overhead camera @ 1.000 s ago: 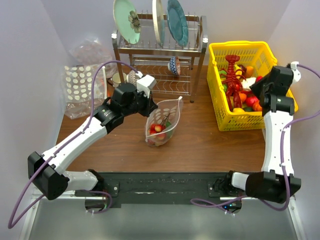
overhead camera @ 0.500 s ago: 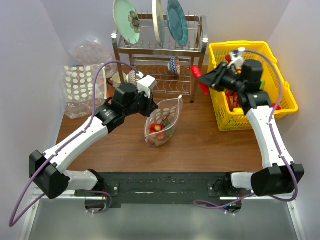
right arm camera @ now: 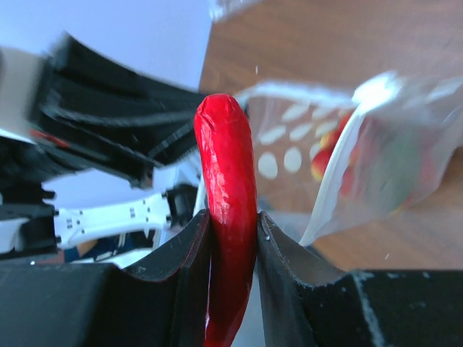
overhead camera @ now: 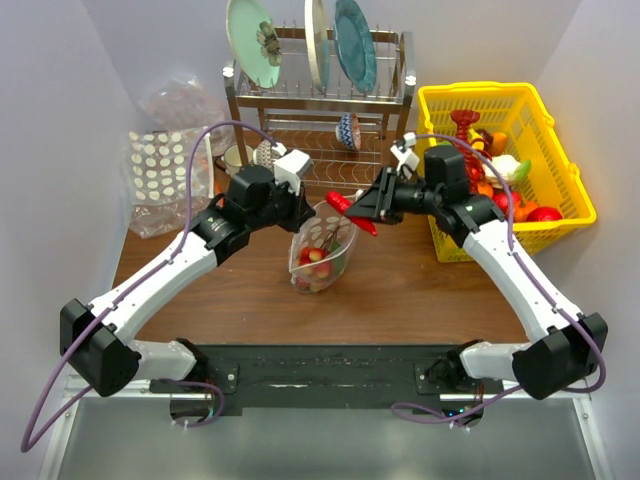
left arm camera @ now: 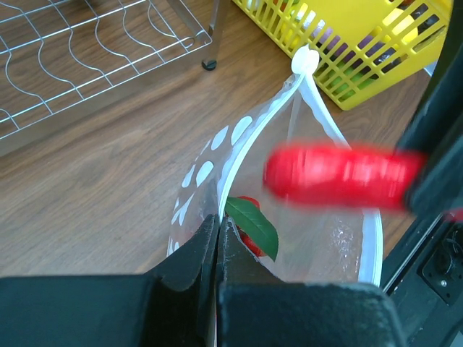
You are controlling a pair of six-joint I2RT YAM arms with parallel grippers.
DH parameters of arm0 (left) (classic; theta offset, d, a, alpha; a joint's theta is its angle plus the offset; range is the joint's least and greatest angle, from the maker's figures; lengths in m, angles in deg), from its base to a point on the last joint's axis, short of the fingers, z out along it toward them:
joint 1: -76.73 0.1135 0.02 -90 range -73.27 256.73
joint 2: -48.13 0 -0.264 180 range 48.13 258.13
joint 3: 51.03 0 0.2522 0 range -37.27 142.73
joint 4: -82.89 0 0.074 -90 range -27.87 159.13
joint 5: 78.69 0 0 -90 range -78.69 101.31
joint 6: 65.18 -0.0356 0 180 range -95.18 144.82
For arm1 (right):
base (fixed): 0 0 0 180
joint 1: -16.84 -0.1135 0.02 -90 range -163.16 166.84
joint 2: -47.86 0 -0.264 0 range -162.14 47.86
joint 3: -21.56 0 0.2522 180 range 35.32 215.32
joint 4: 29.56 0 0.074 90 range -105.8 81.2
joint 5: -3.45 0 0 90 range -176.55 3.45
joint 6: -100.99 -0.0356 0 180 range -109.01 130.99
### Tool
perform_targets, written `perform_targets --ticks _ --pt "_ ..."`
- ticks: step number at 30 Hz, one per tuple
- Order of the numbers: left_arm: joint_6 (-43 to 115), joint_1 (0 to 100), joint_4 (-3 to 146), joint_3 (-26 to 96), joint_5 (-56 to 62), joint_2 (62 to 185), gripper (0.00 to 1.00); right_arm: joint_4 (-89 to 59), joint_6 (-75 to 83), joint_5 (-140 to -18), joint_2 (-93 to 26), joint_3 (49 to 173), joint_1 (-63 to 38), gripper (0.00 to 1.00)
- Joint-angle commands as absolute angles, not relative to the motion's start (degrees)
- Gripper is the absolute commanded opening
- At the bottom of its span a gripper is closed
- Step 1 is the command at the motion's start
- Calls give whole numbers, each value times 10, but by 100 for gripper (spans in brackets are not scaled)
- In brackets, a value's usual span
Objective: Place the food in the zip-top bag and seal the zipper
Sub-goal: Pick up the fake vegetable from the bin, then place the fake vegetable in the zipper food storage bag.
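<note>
The zip-top bag (overhead camera: 322,250) stands on the table with its mouth open. My left gripper (overhead camera: 303,212) is shut on the left rim, its jaws pinching the plastic (left arm camera: 218,225). The zipper (left arm camera: 246,144) runs white along the parted mouth. Red food with a green leaf (left arm camera: 255,225) lies inside the bag. My right gripper (overhead camera: 378,203) is shut on a long red chilli (overhead camera: 349,211), gripped at its middle (right arm camera: 226,166), and hovers just over the bag's mouth (right arm camera: 340,181). In the left wrist view the chilli (left arm camera: 340,177) is blurred above the opening.
A yellow basket (overhead camera: 480,90) at the right back holds more toy food (overhead camera: 500,185). A metal dish rack (overhead camera: 320,130) with plates stands behind the bag. A dotted clear pack (overhead camera: 160,170) and a wrinkly sack (overhead camera: 185,100) lie at the left back.
My right arm has swung left out of the yellow basket, carrying the red chilli to the bag's mouth. The left gripper and the bag have stayed put.
</note>
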State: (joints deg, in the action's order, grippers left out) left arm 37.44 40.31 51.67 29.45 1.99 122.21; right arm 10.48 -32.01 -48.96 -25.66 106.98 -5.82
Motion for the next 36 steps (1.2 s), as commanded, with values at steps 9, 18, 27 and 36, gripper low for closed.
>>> perform_targets --ticks 9,18,27,36 --pt "372 413 549 290 4 1220 0 251 -332 -585 -279 1095 -101 11" --pt "378 413 582 272 -42 1205 0 180 -498 -705 -266 1103 -101 13" --pt "375 414 592 266 -53 1198 0 170 -589 -790 -265 1116 -108 63" --pt "373 413 590 267 -47 1198 0 177 -545 -791 -249 1141 -109 72"
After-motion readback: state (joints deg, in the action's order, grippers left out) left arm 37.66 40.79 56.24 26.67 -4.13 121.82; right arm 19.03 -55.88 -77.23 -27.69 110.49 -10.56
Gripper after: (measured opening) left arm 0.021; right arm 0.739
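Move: The red fake vegetable is already in the right fingers; the zip-top bag's open mouth lies about 5 cm to their left, 2 cm back and 5 cm below. The food in the bag is some 7 cm left, 5 cm back and 16 cm below; the yellow bin is about 34 cm right and 12 cm ahead, 20 cm lower. From the left hand, pinching the rim, the mouth's middle is about 6 cm right, level fore-and-aft, barely 1 cm below. Right hand dips some 6 cm at the bag's mouth, swings forward clockwise, releases the vegetable; left keeps hold. ##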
